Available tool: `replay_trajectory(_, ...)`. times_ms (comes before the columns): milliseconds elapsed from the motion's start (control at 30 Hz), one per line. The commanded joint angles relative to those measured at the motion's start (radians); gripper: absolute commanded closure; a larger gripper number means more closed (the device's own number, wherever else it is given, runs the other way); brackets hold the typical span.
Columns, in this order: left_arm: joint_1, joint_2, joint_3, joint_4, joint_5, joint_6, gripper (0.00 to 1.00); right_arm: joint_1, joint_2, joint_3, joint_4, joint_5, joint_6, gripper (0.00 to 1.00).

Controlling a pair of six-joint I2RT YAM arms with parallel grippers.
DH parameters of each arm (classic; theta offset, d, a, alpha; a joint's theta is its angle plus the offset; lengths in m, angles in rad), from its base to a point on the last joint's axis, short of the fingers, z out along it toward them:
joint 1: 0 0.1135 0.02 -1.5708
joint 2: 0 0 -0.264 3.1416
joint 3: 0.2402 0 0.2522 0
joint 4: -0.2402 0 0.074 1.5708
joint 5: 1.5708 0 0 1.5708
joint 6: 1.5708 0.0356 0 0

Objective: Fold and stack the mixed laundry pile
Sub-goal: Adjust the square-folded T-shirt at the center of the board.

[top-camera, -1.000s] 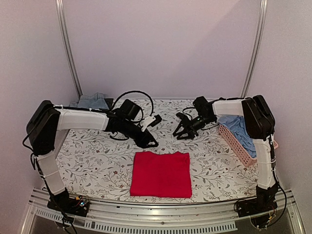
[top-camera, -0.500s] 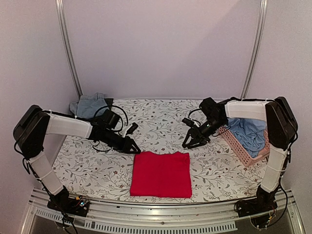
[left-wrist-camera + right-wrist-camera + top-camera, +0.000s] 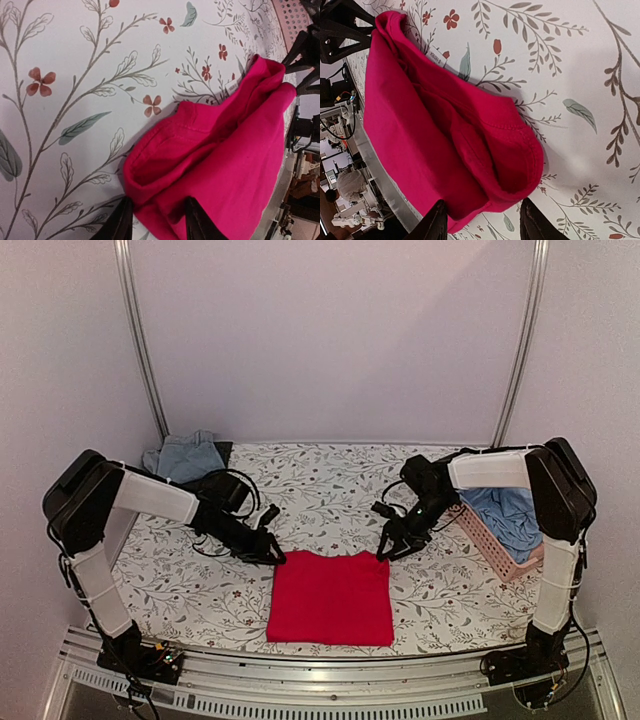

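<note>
The bright red garment (image 3: 330, 597) lies folded into a flat rectangle at the table's front middle. My left gripper (image 3: 273, 554) is low at its far left corner. In the left wrist view the open gripper (image 3: 157, 225) straddles that folded corner of the red garment (image 3: 225, 150). My right gripper (image 3: 388, 548) is low at the far right corner. In the right wrist view it (image 3: 482, 225) is open around the corner of the red garment (image 3: 435, 130). A light blue garment (image 3: 510, 515) lies bunched in the pink basket (image 3: 480, 530).
The floral tablecloth (image 3: 200, 575) covers the table. The pink basket stands at the right edge, close to my right arm. A grey-blue cloth bundle (image 3: 186, 454) lies at the back left corner. Black cables loop beside my left arm (image 3: 235, 502).
Both grippers have come down and toward the front from mid-table. They now sit at the red garment's two far corners, and the garment itself has not moved.
</note>
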State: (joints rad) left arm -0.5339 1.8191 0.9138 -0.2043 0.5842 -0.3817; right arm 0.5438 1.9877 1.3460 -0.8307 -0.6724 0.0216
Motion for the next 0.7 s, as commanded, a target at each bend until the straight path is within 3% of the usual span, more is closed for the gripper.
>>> replay_trajectory(0, 0.012, 0.012, 0.032, -0.005, 0.017, -0.007, 0.67, 0.021, 0.016, 0.044, -0.032, 0.000, -0.011, 0.55)
replay_trajectory(133, 0.012, 0.017, 0.035, -0.001, 0.026, 0.000, 0.79, 0.034, 0.016, 0.050, -0.042, 0.000, -0.041, 0.67)
replay_trajectory(300, 0.018, 0.008, 0.039, 0.000, 0.048, 0.004, 0.99, 0.034, 0.017, 0.082, -0.067, -0.003, -0.050, 0.92)
replay_trajectory(367, 0.023, 0.002, 0.039, 0.001, 0.054, 0.006, 1.00, 0.035, 0.012, 0.091, -0.069, 0.007, -0.052, 0.99)
replay_trajectory(667, 0.061, -0.034, 0.029, 0.006, 0.020, 0.004, 1.00, 0.019, 0.015, 0.128, -0.040, 0.073, -0.026, 1.00)
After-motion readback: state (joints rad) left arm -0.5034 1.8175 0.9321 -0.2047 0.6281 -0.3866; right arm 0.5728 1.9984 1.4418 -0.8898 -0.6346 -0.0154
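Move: The folded T-shirt's far left corner lies between the left hand's open fingers, about 1 cm below; its far right corner lies likewise at the right hand, about 1 cm below. The T-shirt's middle is roughly 10 cm back and 10 cm to the right of the left hand. The pink basket stands some 24 cm right of the right hand and 6 cm farther out; the blue laundry is about 22 cm left and 28 cm ahead of the left hand. Staying almost in place, both hands shut their half-open fingers, pinching the red T-shirt's two far corners between the tips. Each rises slightly, about 1 cm on the left and 1.5 cm on the right, the right also easing about 1 cm left; once shut, both begin drawing the corners forward by roughly 1 cm, away from the base. ##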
